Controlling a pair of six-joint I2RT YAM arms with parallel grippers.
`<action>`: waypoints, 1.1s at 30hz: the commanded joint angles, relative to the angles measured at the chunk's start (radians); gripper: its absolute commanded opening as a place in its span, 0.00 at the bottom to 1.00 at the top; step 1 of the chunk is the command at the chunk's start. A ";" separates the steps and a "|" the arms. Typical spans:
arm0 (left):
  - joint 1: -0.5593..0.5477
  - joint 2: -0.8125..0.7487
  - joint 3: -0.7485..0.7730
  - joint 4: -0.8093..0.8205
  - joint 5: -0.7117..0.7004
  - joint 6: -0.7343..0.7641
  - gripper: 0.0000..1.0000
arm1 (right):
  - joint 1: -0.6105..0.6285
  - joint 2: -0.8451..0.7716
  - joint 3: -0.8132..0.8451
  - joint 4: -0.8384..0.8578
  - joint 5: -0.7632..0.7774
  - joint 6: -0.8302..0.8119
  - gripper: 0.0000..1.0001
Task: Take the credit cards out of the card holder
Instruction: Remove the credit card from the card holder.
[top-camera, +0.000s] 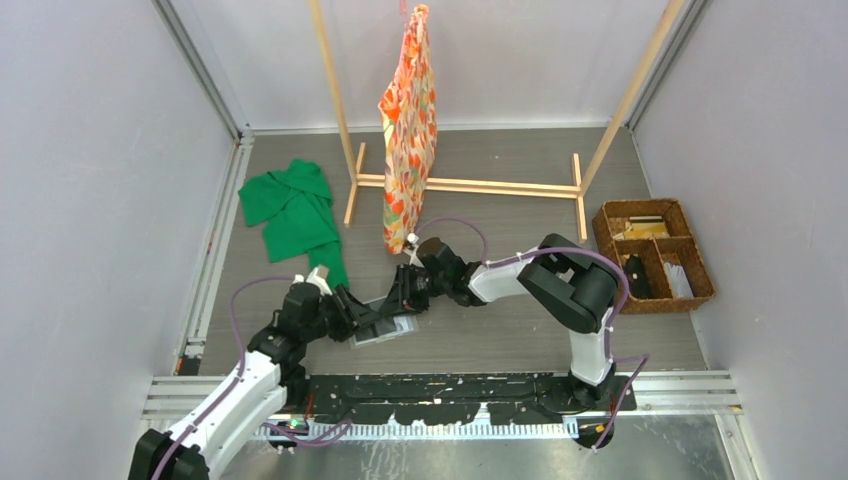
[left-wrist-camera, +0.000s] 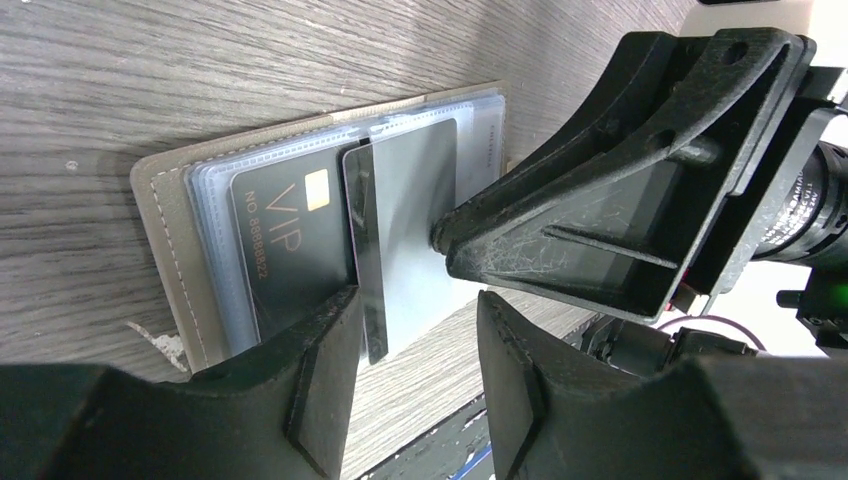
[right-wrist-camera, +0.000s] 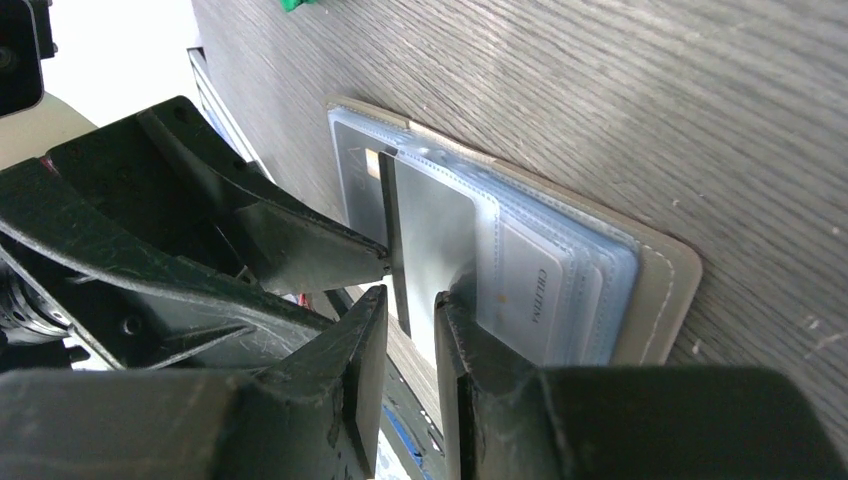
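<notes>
The grey card holder (top-camera: 385, 328) lies open on the table between my two grippers. In the left wrist view the holder (left-wrist-camera: 165, 230) shows a black VIP card (left-wrist-camera: 285, 240) in a clear pocket. A silver card (left-wrist-camera: 410, 200) with a dark stripe sticks partly out towards the near edge. My left gripper (left-wrist-camera: 415, 340) is open, its jaws either side of that card's lower edge. My right gripper (right-wrist-camera: 410, 330) is slightly open at the silver card (right-wrist-camera: 435, 230), one finger resting on the holder (right-wrist-camera: 660, 290). More cards (right-wrist-camera: 530, 290) sit in the right pockets.
A brown wicker basket (top-camera: 655, 255) stands at the right. A green cloth (top-camera: 295, 210) lies at the back left. A wooden rack (top-camera: 470, 185) with a patterned cloth (top-camera: 408, 130) stands behind. The black rail (top-camera: 440, 395) runs along the near edge.
</notes>
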 joint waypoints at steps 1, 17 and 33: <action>0.002 -0.040 0.036 -0.181 -0.080 0.067 0.50 | 0.005 0.032 -0.021 -0.028 0.025 -0.002 0.30; 0.002 0.187 0.051 0.014 -0.087 0.061 0.49 | -0.075 -0.092 -0.177 -0.032 0.164 0.019 0.30; 0.016 0.720 0.280 0.346 0.034 0.216 0.46 | -0.183 -0.075 -0.150 -0.046 0.148 -0.031 0.30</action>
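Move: Between the left hand's parted fingertips lies the striped card in its clear sleeve, its middle roughly 2 cm ahead, 1 cm right and 2 cm below; the VIP card sits about 5 cm left of the striped card and nearly level with it, and the green cloth some 24 cm ahead and 17 cm left of the left hand. From the right hand the striped card is 1 cm left, level ahead, 2 cm below, and the holder's right edge about 6 cm right and 1 cm ahead. Working over the open card holder, the left hand first shifts about 1.5 cm left, then goes forward about 7 cm and back to the right, its half-open fingers still straddling the striped card, one tip at the stripe. The right hand waits briefly, then moves right and forward, 6 to 7 cm each way, from the card to the holder's right edge, turning some 15 degrees clockwise, fingers kept narrowly parted. ##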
